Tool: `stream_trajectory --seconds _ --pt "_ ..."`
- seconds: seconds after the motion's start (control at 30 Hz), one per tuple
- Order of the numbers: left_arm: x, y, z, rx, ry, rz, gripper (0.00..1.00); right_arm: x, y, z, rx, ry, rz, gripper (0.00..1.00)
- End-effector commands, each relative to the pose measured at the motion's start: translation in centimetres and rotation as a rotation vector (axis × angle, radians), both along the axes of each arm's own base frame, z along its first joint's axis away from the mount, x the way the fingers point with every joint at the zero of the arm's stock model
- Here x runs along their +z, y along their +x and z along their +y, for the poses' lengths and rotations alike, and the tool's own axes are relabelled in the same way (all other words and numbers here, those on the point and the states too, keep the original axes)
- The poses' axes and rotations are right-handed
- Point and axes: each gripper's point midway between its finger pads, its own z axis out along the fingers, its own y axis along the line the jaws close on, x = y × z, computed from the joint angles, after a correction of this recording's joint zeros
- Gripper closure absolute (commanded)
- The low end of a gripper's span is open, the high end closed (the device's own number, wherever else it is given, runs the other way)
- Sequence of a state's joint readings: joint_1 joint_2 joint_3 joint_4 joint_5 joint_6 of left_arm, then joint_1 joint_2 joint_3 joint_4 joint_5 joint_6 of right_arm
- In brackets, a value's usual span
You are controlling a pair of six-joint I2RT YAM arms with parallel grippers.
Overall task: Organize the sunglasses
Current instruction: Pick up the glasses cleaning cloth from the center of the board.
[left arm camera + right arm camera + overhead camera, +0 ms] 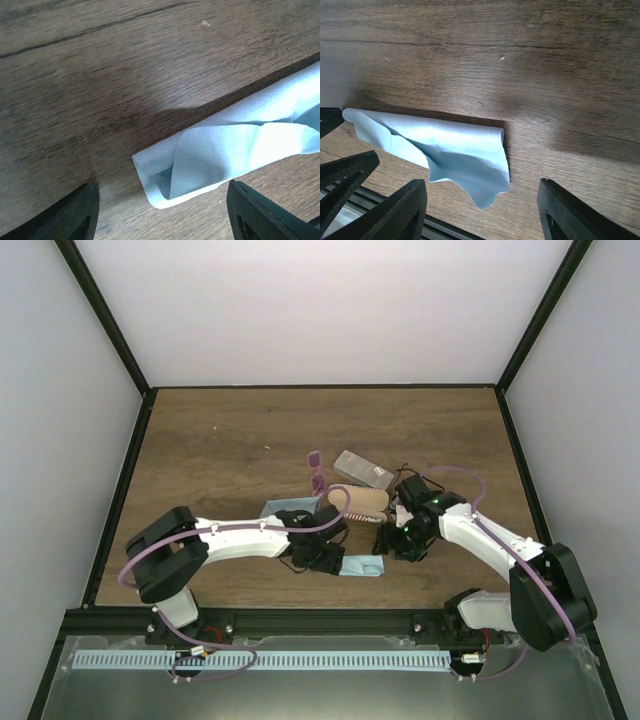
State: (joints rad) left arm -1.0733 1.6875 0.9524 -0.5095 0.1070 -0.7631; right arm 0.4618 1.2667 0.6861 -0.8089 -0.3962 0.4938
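Note:
The sunglasses with purple-pink lenses (pixel 317 468) lie at mid-table, beyond both grippers and apart from them. A thin black wire shape (pixel 405 471) peeks out behind the right arm; I cannot make out what it is. My left gripper (pixel 327 560) (pixel 162 217) is open, low over the table, its fingers on either side of the folded end of a light blue cloth (pixel 362 566) (pixel 225 147). My right gripper (pixel 392 541) (pixel 480 212) is open at the cloth's (pixel 445 145) other end. Neither wrist view shows any sunglasses.
A pink-striped oval case (pixel 358 502) lies just beyond the grippers, a clear grey case (pixel 363 469) behind it. A second blue cloth (pixel 285 508) sits under the left forearm. The left gripper's fingers (pixel 342 172) show in the right wrist view, close by. The table's near edge rail (pixel 420 225) is close.

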Motion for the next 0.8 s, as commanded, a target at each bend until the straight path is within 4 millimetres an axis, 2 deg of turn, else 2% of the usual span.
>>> stream_trajectory --seconds 0.0,0.2,0.33,0.57,0.77 --pt "-0.81 0.12 -0.49 -0.006 0.022 0.01 0.32 0.53 0.22 0.02 0.013 -0.008 -0.02 0.37" --pt "-0.99 -0.01 -0.71 -0.007 0.043 0.026 0.47 0.45 0.18 -0.04 0.021 -0.01 -0.022 0.37" --pt "-1.15 -0.22 -0.88 -0.01 0.044 0.037 0.61 0.28 0.17 0.01 0.027 -0.009 -0.019 0.37" --pt "-1.56 -0.6 -0.78 -0.006 0.051 0.054 0.78 0.05 -0.06 0.34 0.046 0.01 -0.008 0.37" --pt "-1.45 -0.61 -1.12 -0.008 0.042 0.058 0.86 -0.33 -0.25 0.92 0.076 0.025 0.018 0.37"
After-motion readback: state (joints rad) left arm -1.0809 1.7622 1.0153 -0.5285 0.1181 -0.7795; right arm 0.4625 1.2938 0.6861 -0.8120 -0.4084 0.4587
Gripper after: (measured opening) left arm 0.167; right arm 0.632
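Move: The folded cleaning cloth lies right under the open left fingers by its left end, its middle about 5 cm to the right, level in reach and roughly 2 cm down. The beige case is about 13 cm beyond the cloth's middle; the other blue cloth lies some 11 cm ahead and 8 cm left of the left hand. From the right hand, the folded cloth's middle is about 7 cm left, 2 cm back and 4 cm down. Easing right and down about 1 cm each, the left hand closes and pinches the folded cloth's left end. ##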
